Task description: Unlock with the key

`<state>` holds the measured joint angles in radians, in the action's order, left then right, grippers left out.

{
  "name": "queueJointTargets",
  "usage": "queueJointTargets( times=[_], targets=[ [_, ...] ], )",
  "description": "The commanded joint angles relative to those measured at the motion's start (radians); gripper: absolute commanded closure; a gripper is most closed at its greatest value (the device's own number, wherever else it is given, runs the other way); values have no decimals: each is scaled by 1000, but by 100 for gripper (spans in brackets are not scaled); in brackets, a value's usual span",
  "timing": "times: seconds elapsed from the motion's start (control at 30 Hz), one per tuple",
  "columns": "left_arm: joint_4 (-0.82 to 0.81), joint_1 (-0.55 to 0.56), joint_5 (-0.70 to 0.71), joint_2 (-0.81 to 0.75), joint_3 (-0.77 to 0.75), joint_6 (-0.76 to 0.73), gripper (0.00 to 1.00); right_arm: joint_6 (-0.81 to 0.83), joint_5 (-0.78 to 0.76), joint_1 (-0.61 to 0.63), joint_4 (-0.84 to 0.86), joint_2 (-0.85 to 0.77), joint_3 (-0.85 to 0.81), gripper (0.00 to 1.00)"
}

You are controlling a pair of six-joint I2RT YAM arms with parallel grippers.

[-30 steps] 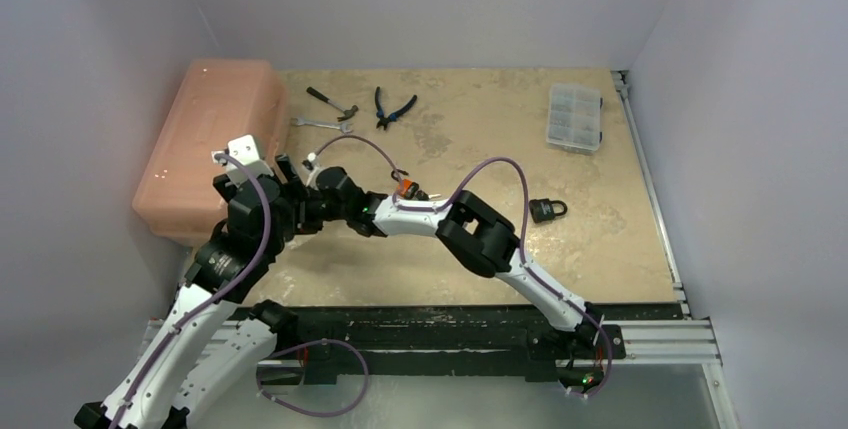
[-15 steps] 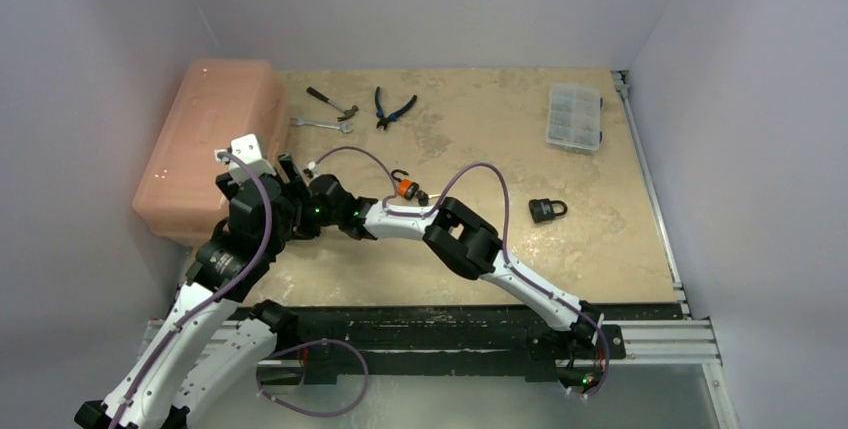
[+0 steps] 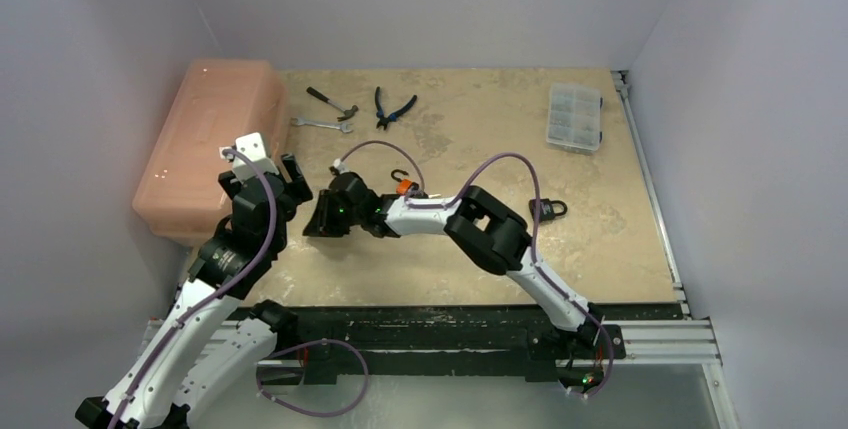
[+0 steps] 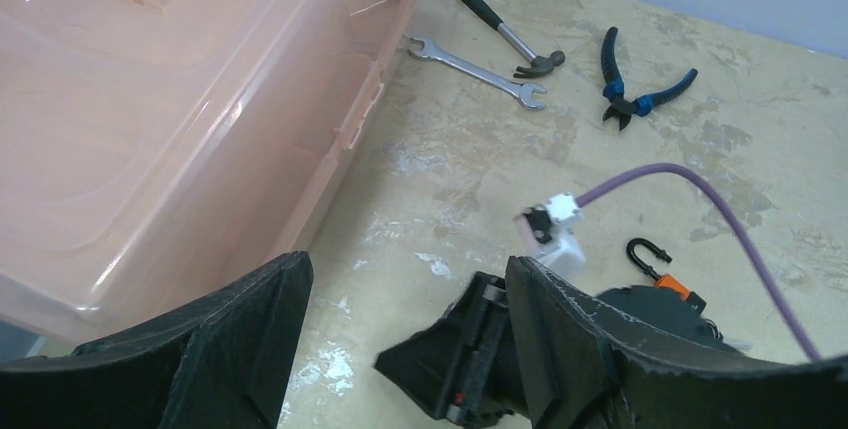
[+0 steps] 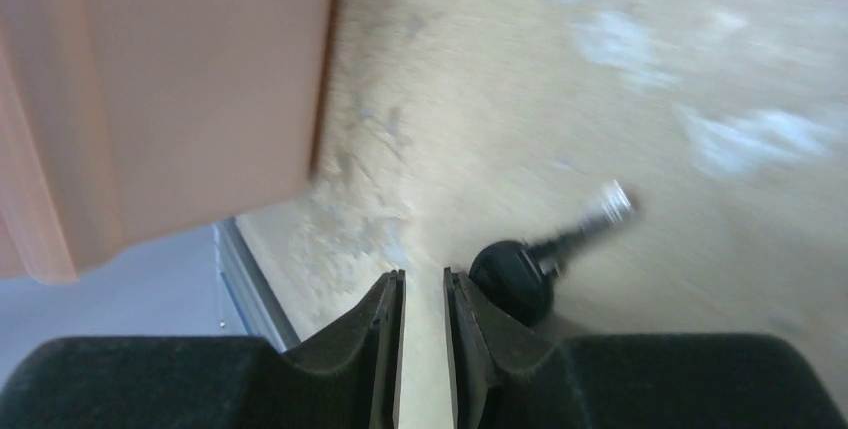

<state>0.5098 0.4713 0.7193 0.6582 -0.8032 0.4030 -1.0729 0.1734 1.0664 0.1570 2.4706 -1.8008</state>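
Note:
A key (image 5: 515, 277) with a round black head and a silver shaft lies on the table, touching the outer side of my right gripper's (image 5: 423, 284) right finger. That gripper is low over the table, its jaws nearly shut with a narrow gap and nothing between them. It shows in the top view (image 3: 322, 219) and the left wrist view (image 4: 470, 359). My left gripper (image 4: 405, 279) is wide open and empty just left of it (image 3: 290, 181). A black padlock (image 3: 546, 210) lies to the right. A small orange padlock (image 3: 404, 187) sits behind the right arm (image 4: 668, 284).
A large pink plastic box (image 3: 210, 139) stands at the left edge (image 4: 150, 99) (image 5: 150, 79). A hammer (image 3: 330, 101), wrench (image 3: 320, 124) and pliers (image 3: 393, 109) lie at the back. A clear organizer case (image 3: 575, 117) is at the back right.
My right gripper was up against the left gripper's jaws; it has pulled back to the right and down toward the table. The left gripper stays open and has shifted slightly.

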Motion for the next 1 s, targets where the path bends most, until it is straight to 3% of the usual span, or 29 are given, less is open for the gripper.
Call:
queueJointTargets(
  times=[0.0, 0.2, 0.37, 0.57, 0.7, 0.97],
  targets=[
    [-33, -7, 3, 5, -3, -20, 24, 69, -50, -41, 7, -143, 201, 72],
    [-34, -7, -6, 12, -6, -31, 25, 121, -78, -68, 79, -332, 484, 74],
    [-33, -7, -5, 10, -6, -35, 25, 250, -129, -58, 14, -451, 545, 71],
    [-34, -7, -3, 6, -5, -38, 25, 401, -59, -14, 25, -453, 435, 58],
    [-34, -7, -6, 4, -5, -39, 25, 360, 63, -16, 66, -363, 319, 51],
    [-34, -7, -9, 0, -4, -43, 25, 257, 158, -59, 123, -146, 122, 42]
  ],
)
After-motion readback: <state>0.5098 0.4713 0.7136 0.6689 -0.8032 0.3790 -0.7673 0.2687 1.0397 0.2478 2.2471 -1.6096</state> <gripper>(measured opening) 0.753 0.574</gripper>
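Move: Just beside the right hand's lower fingertip, the key lies flat on the table, its middle about 2 cm ahead of that hand, 3 cm to its right and 3 cm below. The orange padlock is some 23 cm right and 8 cm ahead of this hand; the wrench is about 22 cm ahead and 4 cm right, the pink box's middle roughly 15 cm ahead and 19 cm left. From the left hand the key is about 2 cm ahead, 4 cm right and 25 cm below. Sweeping fast to the right, the right hand skims low past the key for about 12 cm, fingers pointing left and partly closed. It then lifts some 8 cm and swings back left by about 10 cm, dipping slightly at the end. Meanwhile its forward side rolls upward and the fingers open to over half; it ends raised behind the key, holding nothing. ##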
